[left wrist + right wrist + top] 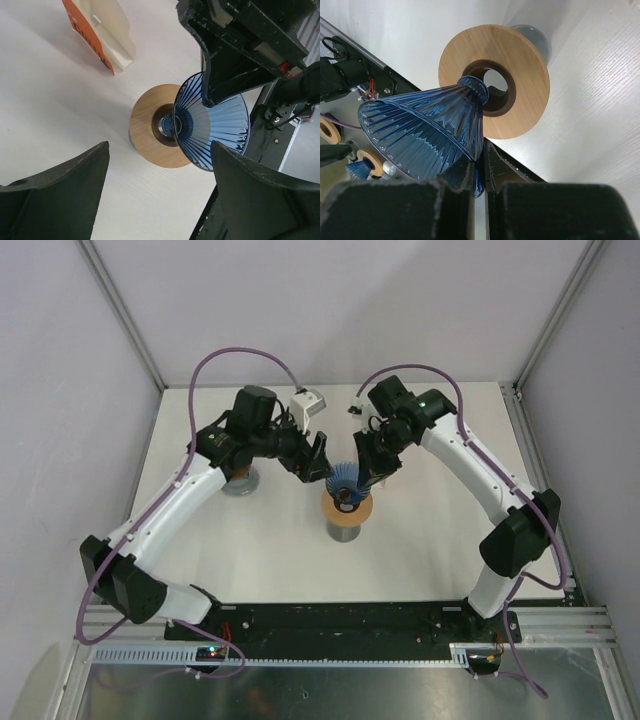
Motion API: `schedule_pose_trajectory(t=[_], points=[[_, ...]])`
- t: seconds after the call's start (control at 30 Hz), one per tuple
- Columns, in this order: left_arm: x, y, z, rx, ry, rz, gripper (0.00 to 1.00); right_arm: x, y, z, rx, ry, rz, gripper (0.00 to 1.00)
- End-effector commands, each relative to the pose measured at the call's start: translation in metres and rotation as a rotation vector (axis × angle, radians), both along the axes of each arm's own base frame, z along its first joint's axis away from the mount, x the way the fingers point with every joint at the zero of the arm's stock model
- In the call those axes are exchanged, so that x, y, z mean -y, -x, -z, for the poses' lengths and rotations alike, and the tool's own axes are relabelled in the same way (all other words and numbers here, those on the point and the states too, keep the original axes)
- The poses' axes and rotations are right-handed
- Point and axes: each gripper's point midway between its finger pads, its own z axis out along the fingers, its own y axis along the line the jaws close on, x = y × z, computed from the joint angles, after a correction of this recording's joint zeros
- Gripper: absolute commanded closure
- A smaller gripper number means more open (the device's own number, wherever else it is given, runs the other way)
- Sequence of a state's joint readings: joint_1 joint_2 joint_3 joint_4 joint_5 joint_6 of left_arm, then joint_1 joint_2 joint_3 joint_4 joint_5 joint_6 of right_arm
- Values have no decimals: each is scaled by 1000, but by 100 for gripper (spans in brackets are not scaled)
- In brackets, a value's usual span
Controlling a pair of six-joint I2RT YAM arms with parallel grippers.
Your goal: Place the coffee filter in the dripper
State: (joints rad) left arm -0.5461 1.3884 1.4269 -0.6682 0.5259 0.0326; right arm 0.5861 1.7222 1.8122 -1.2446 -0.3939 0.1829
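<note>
The dripper (pixel 347 480) is a blue ribbed glass cone, tilted on its side. Its narrow end rests at the hole of a round wooden ring (pixel 348 512). My right gripper (pixel 480 170) is shut on the dripper's (pixel 420 130) rim, above the wooden ring (pixel 520 75). My left gripper (pixel 159 150) stands open just left of the dripper (pixel 220 125), with nothing between its fingers. In the top view it (pixel 318 465) faces the right gripper (pixel 375 475) across the cone. The coffee filter is out of view.
The wooden ring (pixel 147 132) sits on a grey cup (pixel 537 40). An orange and white paper pouch (pixel 102 35) stands on the table beyond the ring. A grey cylinder (pixel 240 482) stands under the left arm. White walls enclose the table.
</note>
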Motion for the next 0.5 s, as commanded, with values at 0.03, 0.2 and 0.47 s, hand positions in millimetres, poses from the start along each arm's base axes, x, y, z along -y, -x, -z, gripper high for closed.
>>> schedule_pose_trajectory(t=[0.03,0.2,0.47], points=[[11,4,23,-77,-22,19,19,-6,-2,6,-16,11,-25,100],[13,4,34,-100,-41,25,35,-4,-2,14,-36,34,-34,100],[18,14,47,-101,-67,73,59,-4,0,17,-61,46,-55,100]])
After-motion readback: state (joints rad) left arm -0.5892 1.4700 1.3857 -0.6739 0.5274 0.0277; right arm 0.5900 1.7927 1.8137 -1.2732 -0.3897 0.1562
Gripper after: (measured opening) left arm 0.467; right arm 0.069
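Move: The right hand holds the blue dripper by its right-hand rim, and the hole of the wooden collar on the carafe lies about 5 cm to that hand's left, 1 cm back and 7 cm below. The filter bag stands some 13 cm ahead, 3 cm right and 14 cm below. From the open left hand, the dripper's middle is about 6 cm right, 1 cm back and 8 cm down; the collar sits roughly 4 cm beneath that. Straight down by about 2.5 cm goes the right hand, keeping its pinch on the rim and feeding the dripper's neck into the collar's hole, then stopping. Alongside, the left hand sinks roughly 4.5 cm and edges right towards the dripper's left rim, its fingers closing to about half open around that rim; whether they touch it yet can't be seen. ##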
